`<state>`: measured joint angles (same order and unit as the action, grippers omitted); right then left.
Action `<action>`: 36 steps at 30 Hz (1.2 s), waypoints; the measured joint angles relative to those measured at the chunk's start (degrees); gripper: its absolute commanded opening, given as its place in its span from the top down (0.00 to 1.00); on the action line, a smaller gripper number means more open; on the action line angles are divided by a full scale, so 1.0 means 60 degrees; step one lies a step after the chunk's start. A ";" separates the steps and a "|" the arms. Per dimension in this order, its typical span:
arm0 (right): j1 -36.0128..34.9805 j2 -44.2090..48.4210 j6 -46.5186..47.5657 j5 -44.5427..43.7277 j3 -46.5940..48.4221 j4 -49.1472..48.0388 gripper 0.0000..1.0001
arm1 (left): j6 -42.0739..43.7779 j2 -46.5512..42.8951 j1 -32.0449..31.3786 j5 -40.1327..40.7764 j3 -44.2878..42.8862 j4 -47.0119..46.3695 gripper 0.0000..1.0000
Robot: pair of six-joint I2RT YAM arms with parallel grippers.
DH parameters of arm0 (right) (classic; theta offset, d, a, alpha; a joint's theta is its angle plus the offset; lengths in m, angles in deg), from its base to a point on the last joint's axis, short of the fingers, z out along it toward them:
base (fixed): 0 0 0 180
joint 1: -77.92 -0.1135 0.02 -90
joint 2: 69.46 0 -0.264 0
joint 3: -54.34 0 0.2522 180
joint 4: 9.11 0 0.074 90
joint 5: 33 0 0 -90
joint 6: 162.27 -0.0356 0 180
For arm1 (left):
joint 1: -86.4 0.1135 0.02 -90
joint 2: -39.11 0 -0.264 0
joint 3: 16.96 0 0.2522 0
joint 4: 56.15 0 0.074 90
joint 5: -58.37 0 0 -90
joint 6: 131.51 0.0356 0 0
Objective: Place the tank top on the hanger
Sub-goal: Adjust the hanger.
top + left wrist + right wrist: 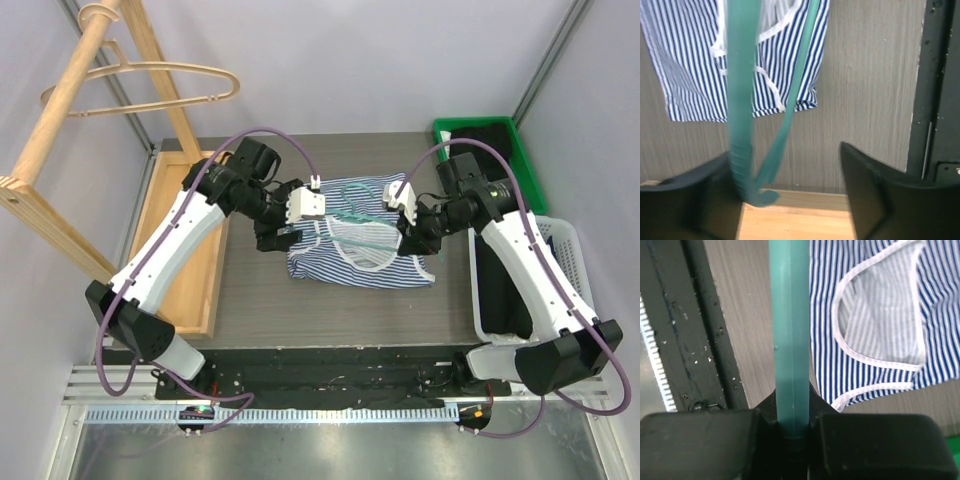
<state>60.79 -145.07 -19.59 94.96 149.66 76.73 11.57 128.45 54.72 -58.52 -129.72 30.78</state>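
The striped tank top (350,262) lies crumpled flat on the grey table, with the teal hanger (358,214) held just above its upper part. My right gripper (400,215) is shut on one end of the hanger; in the right wrist view the teal bar (790,340) runs straight out from between the closed jaws (792,427), the tank top (865,315) below to the right. My left gripper (322,208) stands open at the other end: the hanger (742,100) leans against the left finger (690,200), well apart from the right finger (880,200).
A wooden rack with a tan hanger (140,85) stands at the back left, above a wooden tray (190,250). A green bin (495,150) sits at the back right. A white basket (560,250) at the right holds a black garment.
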 measured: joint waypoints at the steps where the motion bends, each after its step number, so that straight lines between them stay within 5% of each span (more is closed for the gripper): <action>1: 0.0022 0.0095 -0.0160 -0.0117 -0.0004 -0.0135 0.99 | -0.0051 -0.0098 -0.0015 0.0036 0.0058 -0.0146 0.00; 19: 0.2324 0.0790 -0.2379 -0.1614 -0.1155 -0.2237 0.99 | -0.2215 -0.1093 0.0408 0.1056 0.2506 -0.3996 0.00; 36: 0.3628 0.2816 -0.3657 -0.2630 -0.2656 -0.3071 0.99 | -0.4160 0.3956 0.0004 0.2412 0.0896 -0.6532 0.05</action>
<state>82.56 -128.18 -41.53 79.18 133.72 58.30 -13.39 152.19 54.74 -44.05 -124.35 -8.41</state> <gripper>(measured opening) 0.126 0.991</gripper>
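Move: The left gripper, already half open around the hanger's left end, is bound for the tank top's left armhole, about 12 cm ahead, 6 cm right and 23 cm below; the tank top's middle is some 9 cm farther right. The right gripper, holding the hanger, is headed for the gap before the white basket, whose middle is about 32 cm right, 4 cm back and 17 cm down. From that gripper the green bin sits roughly 22 cm ahead and 24 cm right. Open the left fingers fully to free the hanger's end, lift briefly, then bring the left gripper forward about 15 cm, slightly right and steeply down towards the tank top's left armhole, turning counter-clockwise. Keep the hanger pinched in the right gripper and carry it right some 13 cm and a little forward towards the white basket, swinging it clockwise about 45 degrees. ##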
